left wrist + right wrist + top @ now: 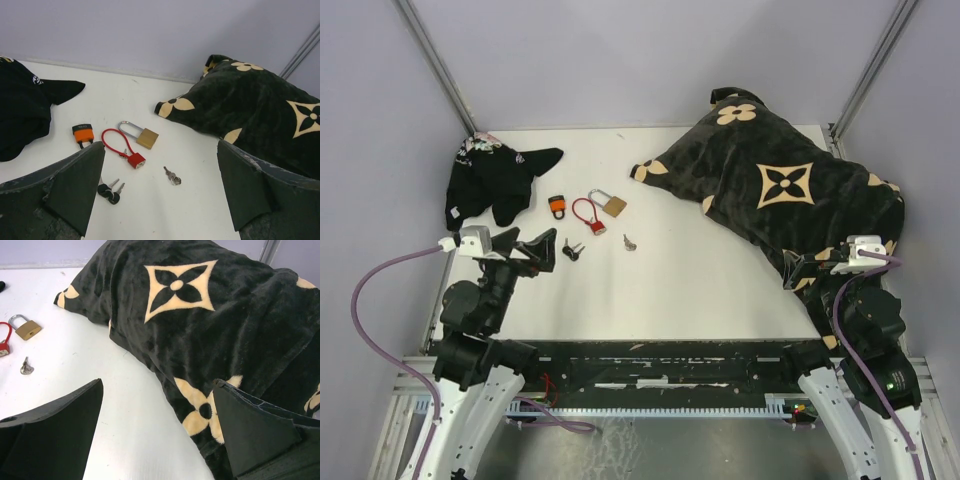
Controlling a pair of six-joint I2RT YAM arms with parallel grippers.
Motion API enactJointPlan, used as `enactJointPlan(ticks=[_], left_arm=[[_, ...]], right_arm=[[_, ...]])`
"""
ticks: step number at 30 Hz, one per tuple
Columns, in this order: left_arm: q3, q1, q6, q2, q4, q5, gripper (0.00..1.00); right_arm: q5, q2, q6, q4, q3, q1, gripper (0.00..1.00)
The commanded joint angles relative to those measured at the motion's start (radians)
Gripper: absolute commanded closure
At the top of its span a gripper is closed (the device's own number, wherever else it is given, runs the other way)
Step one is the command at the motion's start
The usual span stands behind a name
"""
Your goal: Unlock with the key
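A brass padlock [613,205], a red cable lock [590,217] and an orange padlock [558,206] lie on the white table. A pair of black-headed keys [571,250] and a small silver key [630,241] lie just in front of them. My left gripper [535,252] is open and empty, just left of the black-headed keys. In the left wrist view the silver key [173,176], the black-headed keys [110,191], the brass padlock [145,137] and the red lock [134,159] lie ahead of the gripper [160,200]. My right gripper [810,266] is open and empty at the blanket's near edge.
A big black blanket with beige flowers [780,190] fills the right of the table, also in the right wrist view [200,315]. A black cloth [495,180] lies at the far left. Metal frame posts stand at the back corners.
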Motion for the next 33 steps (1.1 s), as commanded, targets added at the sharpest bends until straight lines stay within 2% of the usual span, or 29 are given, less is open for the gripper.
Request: enactJointPlan(ticks=[1,5,10,17,24,33], left_arm=[[-0.008,-0.003,0.037,0.012,0.069,0.008,0.01],[0.005,-0.003,0.061,0.069,0.064,0.05,0.01],[0.067,-0.004,0.08,0.238,0.016,0.152,0.0],[0.174,-0.003,0.075,0.462,-0.026,0.204,0.0],[0.256,-0.003,-0.037,0.756,0.053,0.261,0.03],[0.47,-0.003,-0.02,1.19,0.079,0.255,0.04]], right_arm=[[0.0,0.0,-0.014,0.045,0.005,-0.005,0.01],[-0.02,-0.004,-0.013,0.045,0.0,-0.005,0.01],[-0.061,-0.009,-0.017,0.042,0.001,-0.005,0.01],[-0.048,-0.033,-0.019,0.041,-0.007,-0.005,0.01],[-0.091,-0.04,-0.02,0.042,-0.008,-0.005,0.01],[-0.088,-0.02,-0.028,0.042,-0.011,-0.005,0.01]])
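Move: The brass padlock lies about 24 cm ahead of the empty left hand, 10 cm to its right and some 28 cm below. On the same table top, the red cable lock's body is roughly 19 cm ahead and 8 cm right of that hand, the silver key 16 cm ahead and 12 cm right, and the orange padlock 24 cm ahead and just 1 cm right. From the right hand, the brass padlock is some 27 cm ahead, 31 cm left and 26 cm below. The left hand swoops forward and down, about 14 cm each way, while also drifting some 9 cm to its right, closing in on the brass padlock, the red lock and the silver key. On the way its fingers tip downward by nearly 40 degrees and swing a little clockwise, staying wide open and still well above the table, touching nothing. ##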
